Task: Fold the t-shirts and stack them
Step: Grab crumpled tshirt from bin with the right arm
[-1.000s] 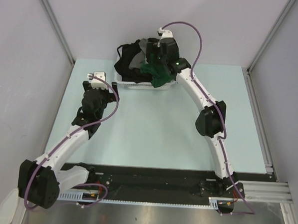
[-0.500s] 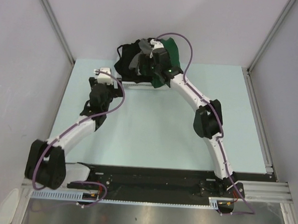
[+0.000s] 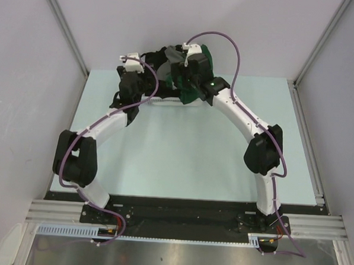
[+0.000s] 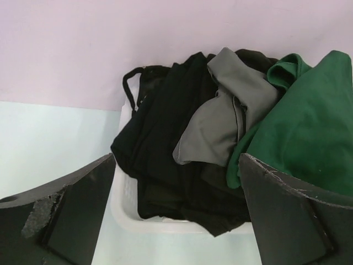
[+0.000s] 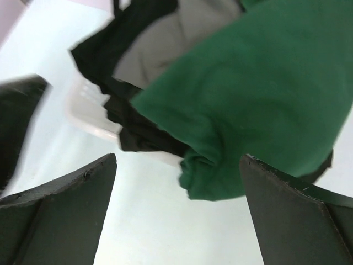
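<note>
The t-shirts lie heaped in a white basket (image 4: 126,212) at the table's far edge: black ones (image 4: 160,138) on the left, a grey one (image 4: 226,116) in the middle, a dark green one (image 4: 309,132) on the right. The green shirt (image 5: 259,94) hangs over the basket's rim (image 5: 88,107). My left gripper (image 4: 176,221) is open just in front of the basket, holding nothing. Over the pile's right side, my right gripper (image 5: 176,221) is open too, the green fold just ahead of its fingers (image 5: 298,221). From above, both grippers (image 3: 145,84) (image 3: 191,74) flank the pile.
The pale green table (image 3: 182,144) stretches between the basket (image 3: 167,101) and the arm bases. Grey walls with metal rails (image 3: 64,25) close in the left, back and right sides. Purple cables loop over both wrists.
My left arm has swung from the left middle of the table up to the basket. The right arm has shifted over the pile, and the green shirt has been moved about on the basket's right.
</note>
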`<state>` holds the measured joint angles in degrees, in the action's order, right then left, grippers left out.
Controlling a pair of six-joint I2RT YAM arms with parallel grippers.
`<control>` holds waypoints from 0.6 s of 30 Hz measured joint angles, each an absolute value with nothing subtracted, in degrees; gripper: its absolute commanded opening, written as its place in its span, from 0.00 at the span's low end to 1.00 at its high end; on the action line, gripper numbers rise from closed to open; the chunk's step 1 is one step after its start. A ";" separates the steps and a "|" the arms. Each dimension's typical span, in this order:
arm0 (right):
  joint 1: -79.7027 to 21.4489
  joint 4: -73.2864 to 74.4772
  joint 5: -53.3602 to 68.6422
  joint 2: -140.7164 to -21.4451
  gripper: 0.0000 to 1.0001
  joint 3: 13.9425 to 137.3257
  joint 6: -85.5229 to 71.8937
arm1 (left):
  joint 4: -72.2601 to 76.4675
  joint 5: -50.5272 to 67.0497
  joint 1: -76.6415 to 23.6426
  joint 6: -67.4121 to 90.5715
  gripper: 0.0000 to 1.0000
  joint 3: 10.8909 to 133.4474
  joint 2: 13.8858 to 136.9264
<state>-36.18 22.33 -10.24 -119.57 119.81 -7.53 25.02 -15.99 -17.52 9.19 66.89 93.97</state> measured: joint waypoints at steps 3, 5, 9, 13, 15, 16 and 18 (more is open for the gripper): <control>-34.87 23.62 -10.76 -119.57 1.00 118.17 -7.42 | 25.26 -15.68 -17.52 10.35 1.00 67.99 95.31; -33.95 24.58 -10.98 -119.68 1.00 116.86 -7.46 | 24.97 -15.25 -17.52 10.70 1.00 67.99 95.66; -32.45 25.47 -10.96 -121.38 1.00 116.09 -7.99 | 24.73 -14.55 -17.52 11.14 0.99 67.94 95.64; -31.57 25.50 -9.98 -124.29 1.00 116.09 -9.45 | 24.40 -14.15 -17.52 11.07 1.00 65.65 93.93; -31.57 25.47 -9.32 -125.82 1.00 116.11 -10.07 | 24.03 -13.76 -17.52 10.98 1.00 63.79 92.14; -31.73 25.63 -8.93 -126.72 1.00 116.38 -10.55 | 23.90 -13.65 -17.52 10.94 1.00 62.89 91.11; -32.16 25.71 -8.36 -128.55 1.00 117.49 -10.98 | 23.88 -13.30 -17.52 10.92 1.00 61.12 89.03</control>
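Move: The green t-shirt draped over the bin's right side lies about 6 cm ahead of the right hand, 4 cm to its right and 14 cm below. The grey cloth is some 9 cm ahead and 7 cm left, the black cloth roughly 5 cm ahead and 15 cm left, both about as low. From the left hand the green t-shirt lies about 5 cm ahead, 23 cm right and 14 cm down. Open right hand sinks about 12 cm towards the green t-shirt's near fold, tilting down; left hand edges back. ##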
